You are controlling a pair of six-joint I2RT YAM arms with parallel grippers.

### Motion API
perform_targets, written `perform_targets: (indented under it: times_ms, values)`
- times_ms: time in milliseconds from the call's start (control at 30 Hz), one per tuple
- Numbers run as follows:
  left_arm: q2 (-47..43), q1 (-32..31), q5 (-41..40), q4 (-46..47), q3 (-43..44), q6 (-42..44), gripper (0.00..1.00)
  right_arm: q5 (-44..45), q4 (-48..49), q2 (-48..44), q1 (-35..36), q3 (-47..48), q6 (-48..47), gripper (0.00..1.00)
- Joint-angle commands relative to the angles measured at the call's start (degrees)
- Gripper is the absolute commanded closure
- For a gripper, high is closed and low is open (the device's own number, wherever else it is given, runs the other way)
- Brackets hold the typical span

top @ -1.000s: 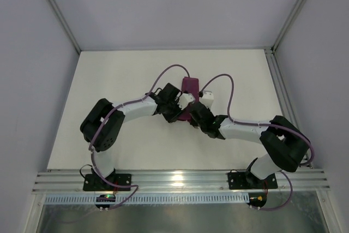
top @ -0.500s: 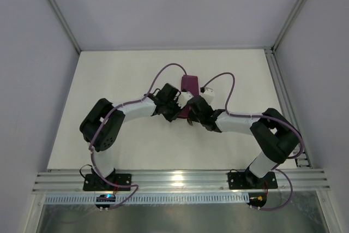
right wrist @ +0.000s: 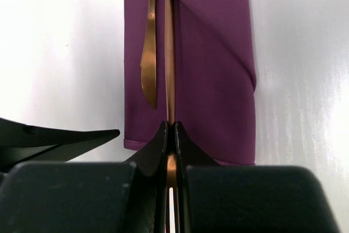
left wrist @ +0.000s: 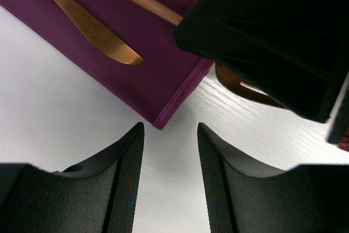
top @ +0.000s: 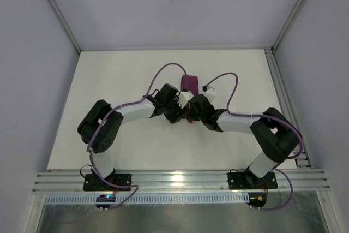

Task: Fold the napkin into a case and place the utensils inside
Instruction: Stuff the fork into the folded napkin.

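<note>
The magenta-purple napkin lies folded as a long narrow case point(right wrist: 215, 64) in mid-table point(top: 190, 83). A copper knife point(right wrist: 148, 64) lies in its pocket with the blade ending short of the near edge. Beside it the fork's copper handle point(right wrist: 170, 47) runs under the diagonal flap. My right gripper point(right wrist: 170, 126) is shut on that handle at the case's near edge, and the fork's head point(left wrist: 245, 88) lies behind the fingers over the table. My left gripper point(left wrist: 169, 129) is open just off the case's near left corner point(left wrist: 159, 124), with nothing between its fingers.
The white table point(top: 120, 80) is enclosed by grey walls, with a metal rail point(top: 276, 85) along its right side. Both wrists crowd together at the case's near end point(top: 188, 114). The left finger point(right wrist: 60, 140) sits close beside my right gripper.
The left gripper's jaws closed partway and have now opened wider. The right arm has pushed forward toward the case with the fork.
</note>
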Motion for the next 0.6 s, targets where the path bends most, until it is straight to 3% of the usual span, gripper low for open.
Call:
perform_targets:
  times_ms: [0, 167, 367, 500, 567]
  values:
    - [3.3, -0.2, -0.4, 2.5, 3.0, 0.2, 0.54, 0.6, 3.5, -0.4, -0.3, -0.1, 1.1, 0.97]
    - [4.9, -0.2, -2.8, 4.0, 3.0, -0.7, 0.58, 0.5, 4.0, -0.1, -0.8, -0.1, 1.4, 0.97]
    - [4.6, -0.2, -1.4, 3.8, 3.0, -1.8, 0.91, -0.4, 5.9, 1.0, -1.5, -0.4, 2.6, 0.97]
    - [4.3, -0.2, -0.8, 2.9, 2.9, -1.6, 1.00, -0.4, 7.0, 1.6, -2.7, -0.1, 3.4, 0.97]
    - [3.9, -0.2, -0.2, 2.8, 2.6, -1.9, 1.00, -0.7, 7.8, 2.3, -3.7, 0.0, 3.9, 0.97]
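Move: Just ahead of the left hand, about 2 cm out, 1 cm to the right and 2 cm below, lies the napkin's near left corner. From that hand the knife blade on the napkin is some 8 cm ahead and 3 cm right, and the fork head about 1 cm back and 6 cm right. The right hand already grips the fork handle; the flap's mouth is roughly 8 cm straight ahead and 2 cm below it. Dipping about 1.5 cm and then easing forward as far towards the napkin's near left corner, the left hand stops there and shuts its half-open fingers, pinching the cloth. The right hand keeps its closed grip on the fork handle and creeps about 1 cm forward towards the flap, mostly at the end, feeding the handle deeper under it. ##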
